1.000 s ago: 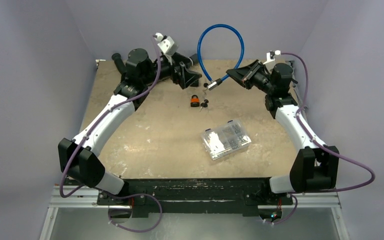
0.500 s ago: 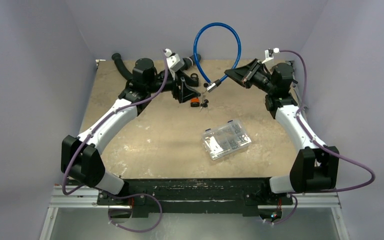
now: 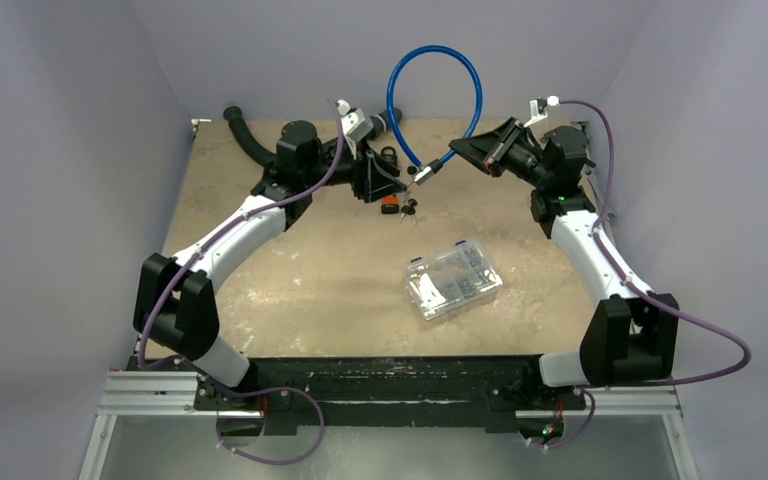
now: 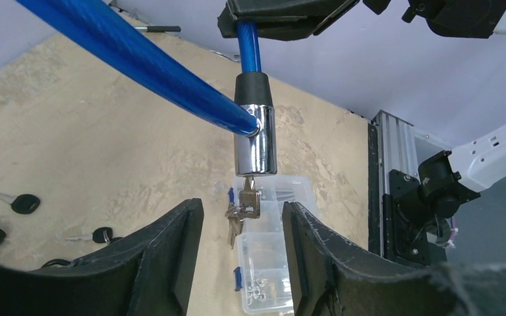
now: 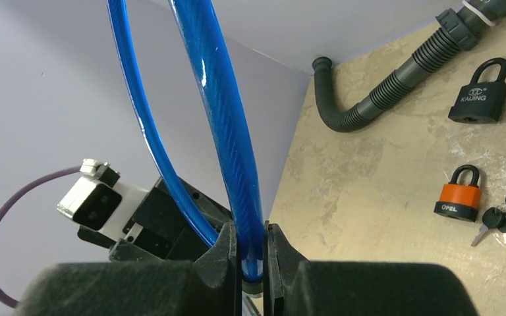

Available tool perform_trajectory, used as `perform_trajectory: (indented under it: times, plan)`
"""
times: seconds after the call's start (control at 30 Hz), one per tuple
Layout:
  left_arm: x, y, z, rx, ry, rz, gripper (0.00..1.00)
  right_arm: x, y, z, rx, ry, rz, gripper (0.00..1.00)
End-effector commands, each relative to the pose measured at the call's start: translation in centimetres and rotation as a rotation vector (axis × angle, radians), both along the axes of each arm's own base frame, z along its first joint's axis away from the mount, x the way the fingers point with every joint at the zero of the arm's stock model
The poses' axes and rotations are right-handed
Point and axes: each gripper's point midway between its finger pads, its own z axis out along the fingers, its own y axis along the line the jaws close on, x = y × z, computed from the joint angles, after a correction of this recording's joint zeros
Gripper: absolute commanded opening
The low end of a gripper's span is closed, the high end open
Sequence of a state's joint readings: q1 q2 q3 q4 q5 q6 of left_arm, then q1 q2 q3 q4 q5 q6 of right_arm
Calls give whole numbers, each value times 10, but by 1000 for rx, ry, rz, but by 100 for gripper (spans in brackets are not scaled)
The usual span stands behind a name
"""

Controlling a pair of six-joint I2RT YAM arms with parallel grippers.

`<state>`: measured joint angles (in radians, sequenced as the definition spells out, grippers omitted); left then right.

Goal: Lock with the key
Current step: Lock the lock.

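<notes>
A blue cable lock (image 3: 438,55) loops up above the table's far side. My right gripper (image 5: 250,240) is shut on the cable just above its black collar and holds it in the air. In the left wrist view the chrome lock barrel (image 4: 255,141) hangs end-down, with a key (image 4: 250,201) in its slot and more keys dangling from the ring. My left gripper (image 4: 242,214) is open. Its fingers (image 4: 171,243) stand to either side of the key, just below it, with a gap on both sides.
An orange padlock (image 5: 459,194) with loose keys (image 5: 504,220) and a black padlock (image 5: 479,99) lie on the table below the cable. A corrugated black hose (image 3: 245,135) runs along the far left edge. A clear plastic parts box (image 3: 453,279) sits mid-table.
My left arm has come down, towards the lock's barrel, and its jaws have narrowed around the key. The right arm and the cable have hardly moved.
</notes>
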<state>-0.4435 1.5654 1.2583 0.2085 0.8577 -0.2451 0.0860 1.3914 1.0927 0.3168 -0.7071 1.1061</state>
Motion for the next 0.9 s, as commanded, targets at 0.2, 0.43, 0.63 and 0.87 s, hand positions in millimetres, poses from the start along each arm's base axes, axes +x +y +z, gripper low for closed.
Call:
perform_trajectory:
  times: [0.2,0.43,0.63,0.87]
  plan:
    - [-4,-17,8,-90,60,-48,43,-17,4,47,24,-164,40,0]
    - [-6,-23,2,-116,130,-82,18,-18,5,51,28,-174,49,0]
    - [-10,-26,1,-132,178,-112,1,-18,5,52,30,-179,56,0]
    - [-26,-27,1,-167,292,-210,0,-19,7,53,30,-197,74,0]
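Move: The key in the cable lock's barrel is about 3 cm to the left hand's right and 1 cm below it, between its parted fingers; the barrel is some 5 cm right, 2 cm ahead and 1 cm higher. On the table roughly 28 cm below are the orange padlock, 2 cm ahead and 2 cm left, and the small keys, 1 cm ahead and 2 cm right. From the right hand, the key lies about 9 cm left, 5 cm back and 5 cm down. The key, already in the barrel, is what the left hand closes on: the hand eases about 2.5 cm to the right towards the barrel and rolls some 15 degrees, its forward side dipping, while its half-open fingers shut and pinch the key just off the barrel's end. The right hand keeps its grip on the blue cable and holds the lock nearly still. ##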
